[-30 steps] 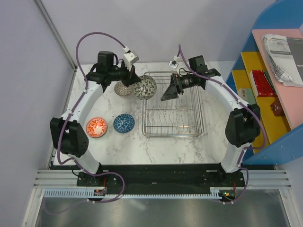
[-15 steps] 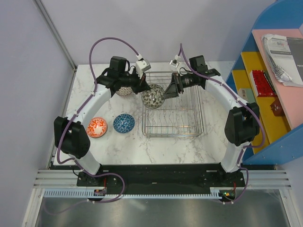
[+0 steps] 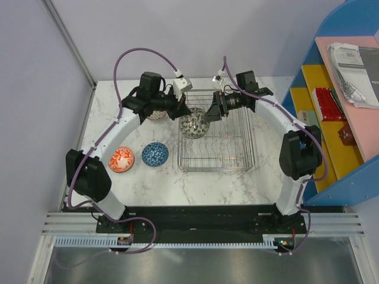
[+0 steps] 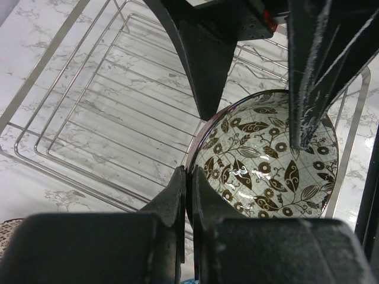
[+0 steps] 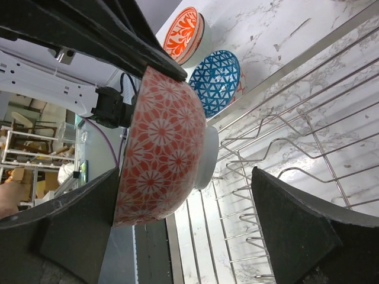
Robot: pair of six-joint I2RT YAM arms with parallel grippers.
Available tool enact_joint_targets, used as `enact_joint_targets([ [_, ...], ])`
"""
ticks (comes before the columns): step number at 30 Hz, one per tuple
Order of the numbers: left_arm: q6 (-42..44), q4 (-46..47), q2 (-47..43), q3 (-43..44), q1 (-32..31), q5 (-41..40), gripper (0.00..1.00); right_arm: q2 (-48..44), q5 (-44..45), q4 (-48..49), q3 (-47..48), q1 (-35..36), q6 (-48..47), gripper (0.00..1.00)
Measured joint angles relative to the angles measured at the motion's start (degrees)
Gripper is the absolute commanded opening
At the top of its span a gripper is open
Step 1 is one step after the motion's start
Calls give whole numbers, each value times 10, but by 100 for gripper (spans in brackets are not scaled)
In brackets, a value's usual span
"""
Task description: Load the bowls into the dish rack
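Note:
My left gripper [image 3: 185, 113] is shut on the rim of a bowl [image 3: 194, 125] and holds it on edge above the back left of the dish rack [image 3: 237, 155]. In the left wrist view the bowl [image 4: 266, 154] has a brown leaf pattern inside, with its rim pinched in my left gripper [image 4: 189, 177]. Its outside [image 5: 160, 148] is orange-red floral with a pale base. My right gripper [image 5: 183, 228] is open and straddles this bowl, one finger [image 5: 71, 225] by the mouth, the other [image 5: 296, 231] apart from the base. An orange bowl [image 3: 121, 159] and a blue bowl [image 3: 155, 154] sit left of the rack.
Another patterned bowl [image 3: 155, 113] sits at the back, mostly hidden behind my left arm. Rows of upright tines [image 5: 284, 148] lie just below the held bowl. A blue shelf unit [image 3: 331, 89] stands to the right of the table. A wall runs along the table's left side.
My left arm has carried the bowl rightward from beside the rack to over its back left corner, in between the right gripper's open fingers. The right gripper has barely shifted.

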Motion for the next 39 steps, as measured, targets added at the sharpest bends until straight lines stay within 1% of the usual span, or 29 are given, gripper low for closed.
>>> enact_joint_targets([
  [4, 0, 0, -11, 0, -3, -10, 2, 8, -12, 3, 0, -1, 7, 98],
  [11, 0, 1, -15, 0, -7, -13, 2, 21, -61, 3, 0, -2, 18, 98],
  [23, 0, 2, -15, 0, -23, -21, 2, 25, -115, 3, -13, 0, 24, 90],
  [26, 0, 3, -15, 0, -23, -24, 2, 25, -120, 3, -18, 1, 26, 83],
  [27, 0, 4, -15, 0, -23, -25, 2, 25, -122, 3, -19, 1, 26, 78],
  [29, 0, 5, -15, 0, -23, -26, 2, 25, -125, 3, -19, 1, 26, 72],
  [30, 0, 5, -15, 0, -23, -26, 2, 25, -123, 3, -20, 2, 27, 67],
  [35, 0, 5, -15, 0, -24, -28, 2, 25, -119, 1, -24, 1, 32, 67],
  [38, 0, 5, -15, 0, -24, -28, 2, 25, -120, 2, -24, 1, 32, 60],
  [39, 0, 6, -15, 0, -24, -28, 2, 25, -120, 2, -24, 1, 32, 54],
])
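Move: The floral bowl hangs by its rim in the left fingers, its middle some 3 cm back and 4 cm right of that hand. From the right hand it lies about 5 cm left, 3 cm back and nearly level. The dish rack is underneath, its middle roughly 4 cm right and 5 cm back of the right hand, some 18 cm lower; the blue bowl lies about 21 cm left, 15 cm back, 20 cm down. The right fingers come to pinch the floral bowl, one on its open side near the rim, the other against the white foot. The right hand first eases back about 3 cm to centre on it, tips rising slightly as the wrist turns some 15 degrees, then closes by about a quarter until it stalls. The left hand keeps its rim hold, shifting about 1 cm up, then about as far right. ##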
